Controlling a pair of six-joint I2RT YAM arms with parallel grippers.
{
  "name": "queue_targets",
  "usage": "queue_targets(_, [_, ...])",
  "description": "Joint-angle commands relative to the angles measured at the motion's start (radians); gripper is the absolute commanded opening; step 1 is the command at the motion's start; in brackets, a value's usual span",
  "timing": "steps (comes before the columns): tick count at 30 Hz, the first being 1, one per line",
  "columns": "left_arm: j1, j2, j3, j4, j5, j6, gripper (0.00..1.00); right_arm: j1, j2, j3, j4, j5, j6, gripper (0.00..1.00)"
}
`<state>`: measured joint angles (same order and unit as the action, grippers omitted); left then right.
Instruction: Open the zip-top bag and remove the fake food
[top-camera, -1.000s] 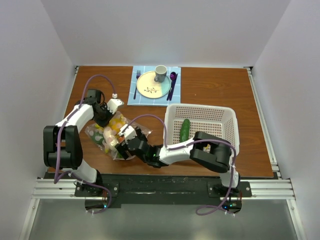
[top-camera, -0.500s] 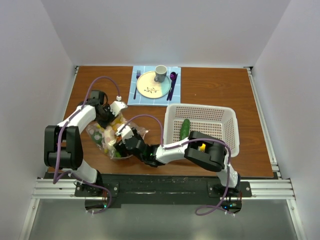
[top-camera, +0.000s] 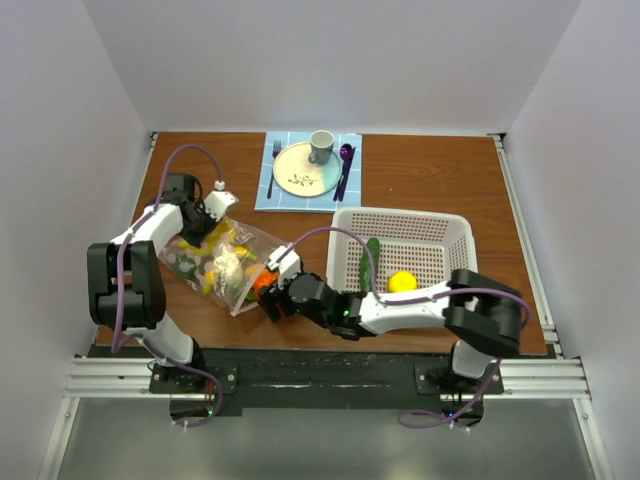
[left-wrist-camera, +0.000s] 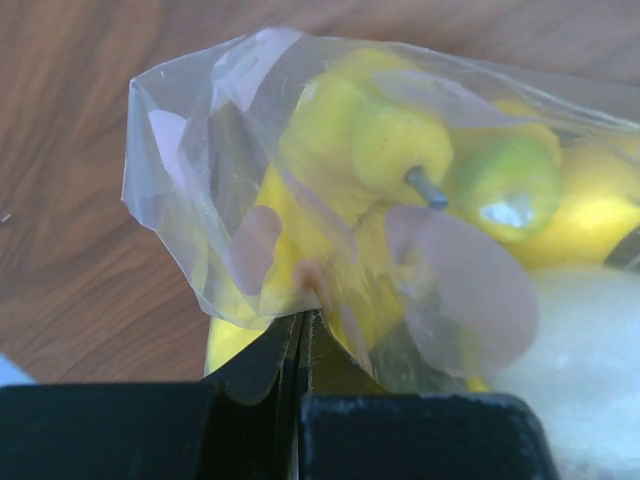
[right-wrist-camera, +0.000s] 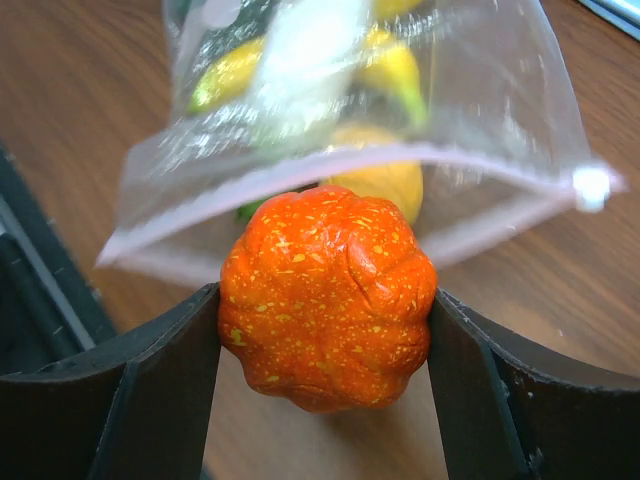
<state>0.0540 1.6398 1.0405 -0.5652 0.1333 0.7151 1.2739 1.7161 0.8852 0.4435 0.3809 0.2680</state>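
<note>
The zip-top bag (top-camera: 215, 262) lies at the left of the table with yellow and green fake food inside. My left gripper (top-camera: 205, 215) is shut on its far corner; in the left wrist view the film (left-wrist-camera: 330, 200) is pinched at the closed gripper (left-wrist-camera: 300, 330), with a yellow fruit (left-wrist-camera: 390, 140) behind it. My right gripper (top-camera: 268, 288) is shut on a knobbly orange fruit (right-wrist-camera: 328, 295), held between both fingers just outside the bag's open mouth, in front of the pink zipper strip (right-wrist-camera: 300, 175). Banana-like yellow pieces (right-wrist-camera: 395, 65) stay in the bag.
A white perforated basket (top-camera: 440, 235) stands at the right, holding a green cucumber (top-camera: 368, 262) and a yellow lemon (top-camera: 402, 282). A blue placemat with plate (top-camera: 300, 168), cup (top-camera: 321, 146) and cutlery sits at the back. The right forearm lies along the basket's near side.
The right gripper closed on the orange fruit and drew it out of the bag mouth toward the right. The left gripper shifted back-left with the bag corner. The right elbow swung right, uncovering the lemon.
</note>
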Motion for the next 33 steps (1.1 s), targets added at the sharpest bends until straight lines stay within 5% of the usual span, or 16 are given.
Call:
queue_targets(1, [0.038, 0.017, 0.059, 0.047, -0.078, -0.029, 0.00, 0.008, -0.160, -0.054, -0.136, -0.010, 0.054, 0.29])
queue_targets(7, [0.027, -0.003, 0.168, -0.088, 0.011, -0.066, 0.00, 0.001, -0.447, -0.147, -0.245, 0.206, 0.069, 0.26])
queue_targets(10, [-0.011, -0.038, 0.245, -0.194, 0.066, -0.095, 0.00, -0.017, -0.550, -0.190, -0.282, 0.467, 0.088, 0.22])
queue_targets(15, [-0.083, -0.107, 0.337, -0.327, 0.112, -0.134, 0.00, -0.082, -0.552, -0.204, -0.473, 0.711, 0.233, 0.30])
queue_targets(17, [-0.085, -0.120, 0.351, -0.355, 0.140, -0.134, 0.00, -0.099, -0.518, -0.197, -0.532, 0.714, 0.286, 0.40])
queue_targets(22, [-0.083, -0.146, 0.299, -0.346, 0.101, -0.128, 0.00, -0.099, -0.464, -0.157, -0.563, 0.694, 0.255, 0.99])
queue_targets(31, [-0.083, -0.143, 0.255, -0.248, 0.011, -0.126, 0.00, 0.106, -0.449, -0.083, -0.395, 0.603, -0.031, 0.99])
queue_targets(33, [-0.083, -0.115, 0.213, -0.205, -0.026, -0.123, 0.00, 0.168, -0.408, -0.065, -0.353, 0.538, -0.053, 0.90])
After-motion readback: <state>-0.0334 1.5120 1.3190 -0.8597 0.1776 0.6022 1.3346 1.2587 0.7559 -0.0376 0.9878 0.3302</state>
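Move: Holding the orange pumpkin in my right hand, I want the basket's near left part, about 18 cm to the right, 2 cm ahead and some 7 cm below. The cucumber lies 23 cm right and 3 cm ahead, the round yellow food about 30 cm right and level fore-and-aft. From my left hand, pinching the bag's closed end, the white vegetable inside lies some 7 cm right and 6 cm back, about level in height. I carry the pumpkin away from the bag mouth with my right hand, arcing up and over the basket's left rim, some 21 cm right, turning about 40 degrees clockwise, then lower and open to let go beside the cucumber and swing back left towards the bag, rising a little. My left hand keeps its pinch and, after a nudge left and forward, lifts the bag's corner about 11 cm, swinging right. ##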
